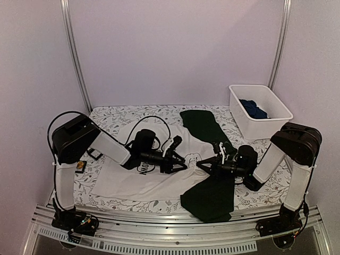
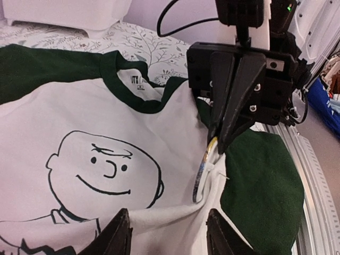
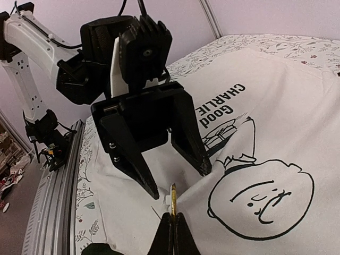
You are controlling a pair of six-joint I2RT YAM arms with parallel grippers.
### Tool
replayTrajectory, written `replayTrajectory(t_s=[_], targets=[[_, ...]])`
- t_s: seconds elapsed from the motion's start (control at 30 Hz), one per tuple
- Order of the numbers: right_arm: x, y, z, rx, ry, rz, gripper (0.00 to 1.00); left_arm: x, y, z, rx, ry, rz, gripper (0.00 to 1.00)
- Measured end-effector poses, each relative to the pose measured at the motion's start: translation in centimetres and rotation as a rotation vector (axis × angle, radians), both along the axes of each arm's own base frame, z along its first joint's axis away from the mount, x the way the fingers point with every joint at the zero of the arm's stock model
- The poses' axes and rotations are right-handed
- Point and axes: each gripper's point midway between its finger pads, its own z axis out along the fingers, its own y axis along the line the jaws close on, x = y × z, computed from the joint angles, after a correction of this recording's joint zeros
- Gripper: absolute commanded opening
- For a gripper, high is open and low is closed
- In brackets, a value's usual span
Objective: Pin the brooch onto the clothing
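Note:
The clothing (image 1: 133, 183), a white T-shirt with dark green sleeves and a cartoon boy's face, lies flat on the table. My right gripper (image 3: 172, 226) is shut on the brooch (image 3: 172, 197), a thin gold-rimmed disc held on edge against a raised fold of white fabric near the sleeve seam. In the left wrist view the brooch (image 2: 203, 172) hangs from the right gripper (image 2: 219, 144), and its pin tip pokes out beside the fold. My left gripper (image 2: 169, 239) is open, its fingers (image 3: 144, 178) straddling that fold just in front of the brooch. The two grippers (image 1: 180, 158) (image 1: 202, 165) meet nose to nose.
A white bin (image 1: 273, 103) at the back right holds a dark blue garment (image 1: 254, 110). A leaf-print cover (image 1: 106, 119) lies under the shirt. One dark green sleeve (image 1: 210, 199) reaches the front rail (image 1: 175, 234). A small object (image 1: 79, 166) sits by the left arm.

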Motion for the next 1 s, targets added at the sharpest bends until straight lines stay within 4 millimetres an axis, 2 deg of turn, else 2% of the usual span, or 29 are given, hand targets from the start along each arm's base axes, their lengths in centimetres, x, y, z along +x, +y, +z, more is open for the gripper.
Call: replayTrajectory(t_s=[0.13, 0.47, 0.67, 0.83, 0.9, 1.0], targets=[[-0.2, 0.1, 0.0, 0.004, 0.011, 0.008, 0.00, 0.3, -0.5, 1.0, -0.064, -0.007, 0.013, 0.32], [-0.2, 0.1, 0.0, 0.005, 0.012, 0.011, 0.00, -1.1, -1.4, 2.3, -0.135, -0.029, -0.037, 0.33], [-0.2, 0.1, 0.3, 0.009, 0.007, 0.011, 0.00, -1.8, -1.9, 2.0, -0.134, -0.026, -0.048, 0.22], [-0.2, 0.1, 0.4, 0.011, 0.003, 0.011, 0.00, -1.7, -2.0, 1.7, -0.128, -0.029, -0.035, 0.20], [-0.2, 0.1, 0.7, 0.014, -0.004, 0.011, 0.00, -1.7, -2.0, 1.7, -0.129, -0.032, -0.032, 0.14], [-0.2, 0.1, 0.9, 0.017, -0.012, 0.015, 0.00, -1.6, -2.0, 1.7, -0.127, -0.032, -0.029, 0.00]])
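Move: The brooch, edge-on in the right fingers, sits about 3 cm to the right of the half-open left hand, some 2 cm back and 2 cm above it; from the right hand it is roughly 2 cm left, 1 cm ahead and 1 cm lower. From the left hand, the printed face lies about 6 cm ahead and 4 cm right, the near green sleeve some 11 cm back and 9 cm right, both about 5 cm below. At the brooch, still pinched at its upper end by the right fingers, the left hand comes in from below, rising about 2 cm, then working to its right and back by nearly as much while its fingertips tilt up some 8 degrees. Its fingers narrow from half open to nearly shut around the brooch's lower end and the white cloth at the pin. The right hand keeps its grip, lifting barely 1 cm at the end. ##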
